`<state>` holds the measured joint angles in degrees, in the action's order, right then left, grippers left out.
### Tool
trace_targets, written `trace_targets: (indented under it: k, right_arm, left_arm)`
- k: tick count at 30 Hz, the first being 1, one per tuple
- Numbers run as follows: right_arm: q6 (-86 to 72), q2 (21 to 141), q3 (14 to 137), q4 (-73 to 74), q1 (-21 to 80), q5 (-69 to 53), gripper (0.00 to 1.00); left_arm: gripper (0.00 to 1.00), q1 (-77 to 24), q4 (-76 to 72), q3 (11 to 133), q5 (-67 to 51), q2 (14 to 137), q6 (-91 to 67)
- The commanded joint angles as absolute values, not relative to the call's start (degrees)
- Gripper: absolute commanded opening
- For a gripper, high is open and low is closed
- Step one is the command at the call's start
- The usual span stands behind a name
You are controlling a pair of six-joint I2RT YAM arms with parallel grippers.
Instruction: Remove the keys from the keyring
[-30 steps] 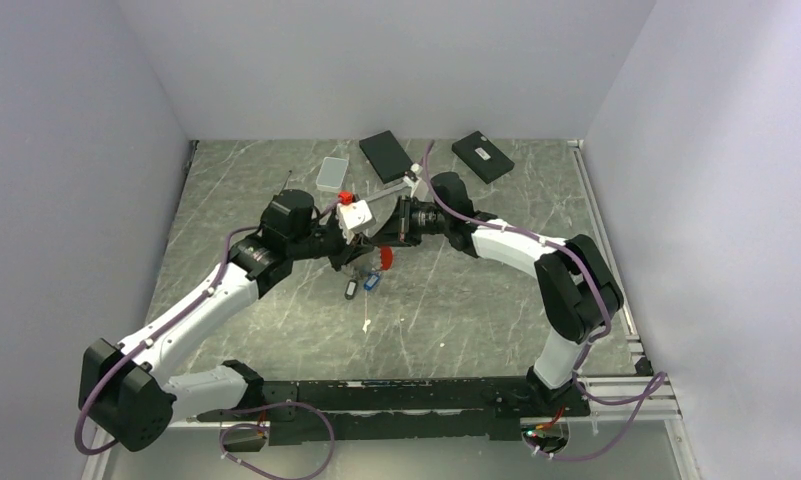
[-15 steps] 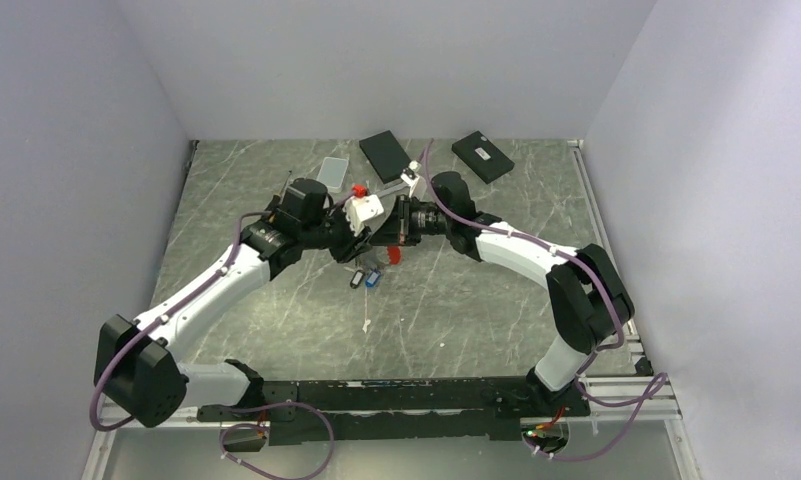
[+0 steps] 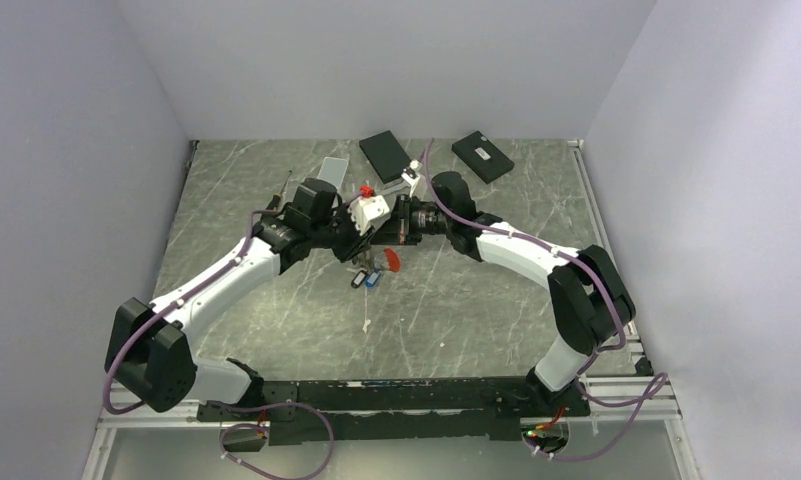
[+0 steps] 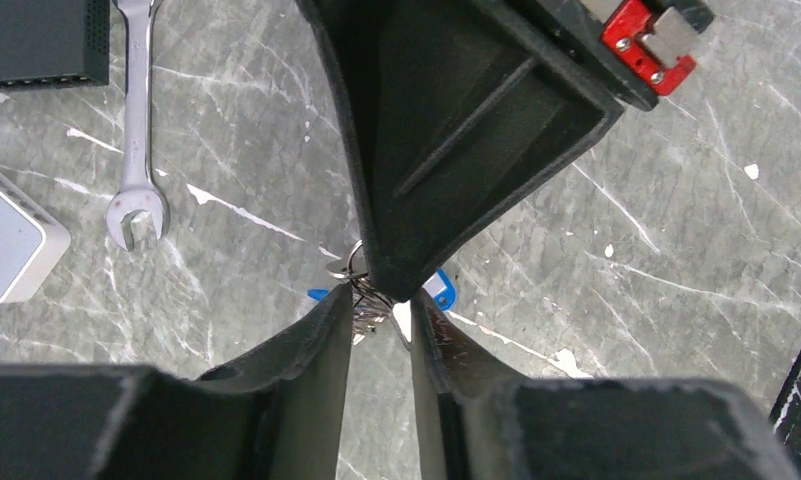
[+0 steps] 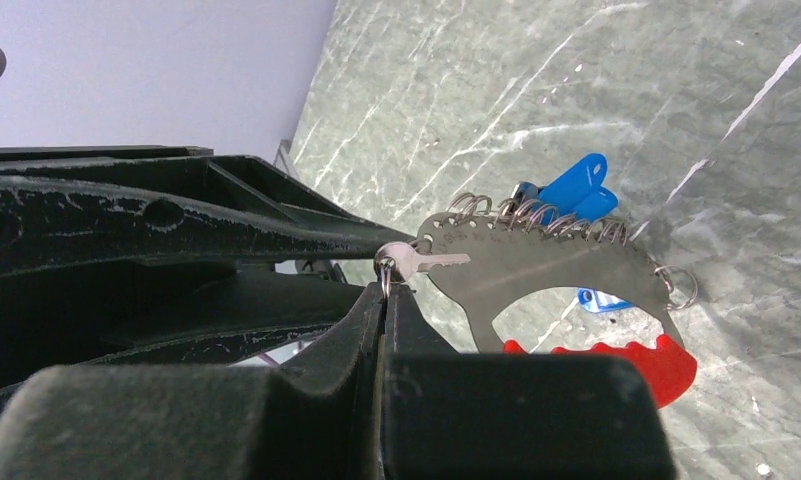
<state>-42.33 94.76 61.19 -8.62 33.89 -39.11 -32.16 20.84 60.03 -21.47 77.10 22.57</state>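
Note:
The keyring [image 5: 496, 280] is a grey metal crescent with a red toothed grip and several thin wire rings along its edge. It hangs above the table, its red part [image 3: 391, 261] at the centre of the top view. My right gripper [image 5: 386, 290] is shut on one small ring that carries a silver key [image 5: 436, 262]. Blue-headed keys [image 5: 574, 185] dangle off the far rings, low over the table [image 3: 368, 281]. My left gripper [image 4: 381, 300] faces the right one with its jaws apart. The right fingertip and the wire rings [image 4: 361, 285] sit at its tips. A blue key [image 4: 442, 290] shows behind.
A silver wrench [image 4: 136, 120], a white box [image 4: 6, 235] and a black box [image 4: 36, 40] lie behind the grippers. A second black box [image 3: 482, 156] is at the back right. A small white scrap [image 3: 365, 325] lies on the near marble.
My left arm has swung further back and right, closing in on the right gripper. Its jaws, nearly shut a second ago, now stand apart. The right gripper has kept its hold.

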Motion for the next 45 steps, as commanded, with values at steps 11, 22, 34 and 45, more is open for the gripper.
trace_targets:
  k: [11,22,34,45]
  right_arm:
    - [-40.9,93.4,62.9,-8.1,33.6,-38.2,0.0]
    - [-42.3,96.6,62.9,-9.6,33.6,-39.9,0.0]
    - [-44.1,98.8,63.2,-11.8,34.2,-42.6,0.0]
    - [-42.6,96.2,63.1,-11.2,32.8,-41.6,0.0]
  left_arm:
    - [0.0,-32.1,19.6,62.1,-22.6,75.6,22.9]
    - [0.0,-32.0,9.1,56.3,-27.5,70.4,21.5]
    - [0.0,-32.0,4.3,52.4,-28.8,69.3,20.0]
    - [0.0,-24.2,12.6,53.4,-34.0,67.6,18.5]
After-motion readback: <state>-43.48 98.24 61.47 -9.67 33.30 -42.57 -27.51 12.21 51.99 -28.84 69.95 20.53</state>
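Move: The small key is almost between my open left fingertips, only about 1 cm to the right and 1 cm below, level fore and aft. From my right hand, which still pinches its ring, the key is about 1 cm left, at the same height. From my left hand, the grey plate hangs some 7 cm below, 1 cm back and 2 cm right; the red handle about 8 cm below, 2 cm back and 4 cm right; the blue tag roughly 10 cm below, 2 cm back and 1 cm right. I shut my left fingers fully on the key's head where it meets the ring, hardly shifting the hand, then ease that hand up about 1.5 cm, its fingers levelling by nearly 10 degrees, and finish with a short pull to the left. My right hand keeps its pinch, edges slightly forward and right, comes back, and sinks nearly 2 cm, drawing away below the left. ##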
